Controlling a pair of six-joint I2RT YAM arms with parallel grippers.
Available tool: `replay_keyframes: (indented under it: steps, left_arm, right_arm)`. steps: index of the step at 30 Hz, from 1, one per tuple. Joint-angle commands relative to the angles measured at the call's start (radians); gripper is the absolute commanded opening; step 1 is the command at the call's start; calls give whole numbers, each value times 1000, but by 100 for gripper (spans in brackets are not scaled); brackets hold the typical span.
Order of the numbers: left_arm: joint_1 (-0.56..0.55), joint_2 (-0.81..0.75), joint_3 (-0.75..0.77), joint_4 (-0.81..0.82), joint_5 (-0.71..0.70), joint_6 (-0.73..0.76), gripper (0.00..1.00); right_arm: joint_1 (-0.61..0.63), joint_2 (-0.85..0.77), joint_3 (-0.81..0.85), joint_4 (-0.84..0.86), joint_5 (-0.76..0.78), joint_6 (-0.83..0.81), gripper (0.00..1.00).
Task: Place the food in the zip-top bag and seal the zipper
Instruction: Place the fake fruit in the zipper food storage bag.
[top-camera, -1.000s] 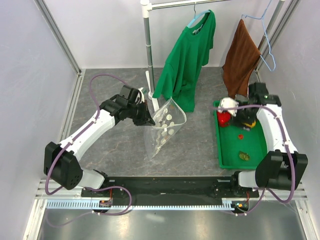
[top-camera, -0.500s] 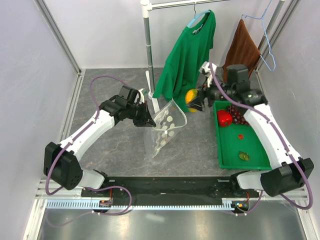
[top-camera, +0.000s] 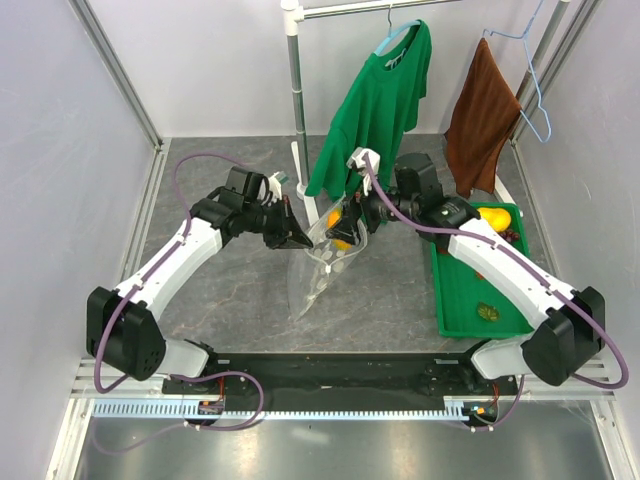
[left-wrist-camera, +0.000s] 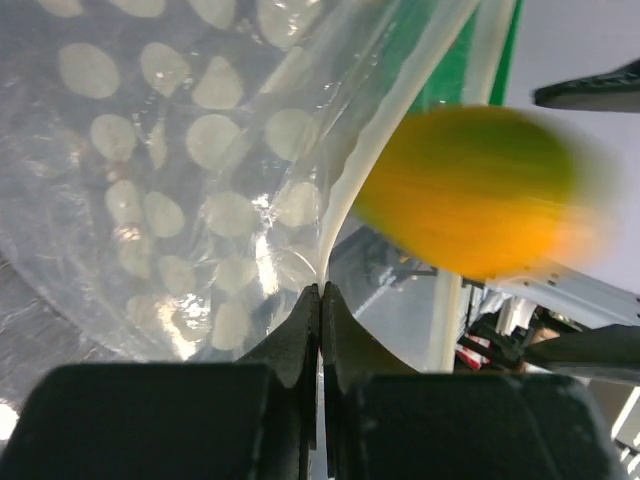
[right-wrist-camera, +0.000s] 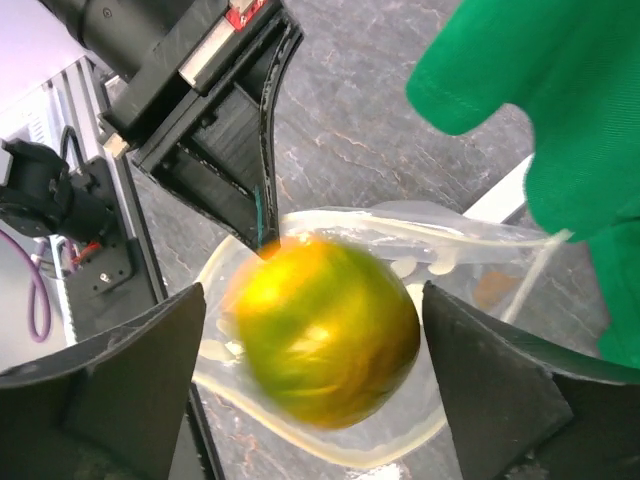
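Note:
The dotted clear zip-top bag (top-camera: 315, 275) hangs mouth-up at table centre. My left gripper (top-camera: 297, 240) is shut on its mouth edge, seen close in the left wrist view (left-wrist-camera: 320, 295). The zipper strip (left-wrist-camera: 375, 150) curves open. My right gripper (top-camera: 350, 222) is above the bag mouth with its jaws wide apart (right-wrist-camera: 312, 300). The yellow-orange mango (right-wrist-camera: 320, 340) is blurred between them, touching neither finger, right over the open bag rim (right-wrist-camera: 300, 440). It also shows in the left wrist view (left-wrist-camera: 470, 190). The red pepper is hidden behind my right arm.
The green tray (top-camera: 470, 300) lies at the right with a yellow-orange piece (top-camera: 492, 215) at its far end and a small item (top-camera: 488, 312) near its front. A green T-shirt (top-camera: 375, 110) and brown towel (top-camera: 483, 115) hang behind, by a white pole (top-camera: 295, 90).
My right arm swung left from the tray with the mango to above the bag mouth, and its jaws have opened off the mango. My left gripper kept holding the bag edge.

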Motion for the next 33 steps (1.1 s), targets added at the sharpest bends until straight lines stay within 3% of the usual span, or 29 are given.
replay_keyframes:
  steps: [1,6,14,24,27,29,30,31,33]
  left_arm:
    - [1,-40,-13,79,140,-47,2]
    - [0,-47,-17,94,170,-56,2]
    - [1,-64,-31,119,189,-81,2]
    - [1,-64,-37,120,178,-81,2]
    - [1,-72,-48,120,177,-79,2]
    - [1,-83,-53,120,178,-75,2]
    - [1,-89,-57,120,174,-67,2]
    - [1,-93,-59,117,171,-61,2]
    - [1,-115,-45,73,135,-21,2]
  right_arm:
    - [15,-10,34,29,45,6,98]
    - [15,-60,77,-43,37,43,98]
    - [-20,-195,-45,-196,319,141,95]
    - [-28,-139,-182,-86,200,443,87]
    - [-28,-96,-187,-64,177,485,78]
    - [-29,-80,-191,-70,160,490,60]
    - [-31,-76,-187,-75,132,490,50]
    - [-39,-73,-177,-83,121,484,29]
    - [-60,-79,-150,-115,111,470,6]
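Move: The orange-yellow fake fruit sits loose between the right hand's already spread fingers, some 2 cm to the left and 2 below. The bag rim's right side, next to be gripped, lies about 5 cm to that hand's right, 1 back and 6 lower. The left rim, still pinched by the left gripper, is about 7 cm left, 3 back and 7 lower. From the left hand, the right rim is about 11 cm right, 2 ahead, and level. Bag rim, right side: the right hand, its fingers spread, draws off right over it by about 6 cm, rising slightly, then sinks some 10 cm and edges back left, tipping and turning clockwise until its fingers close and pinch the film there. The left hand keeps its pinch and lifts about 2 cm, easing back and right. ##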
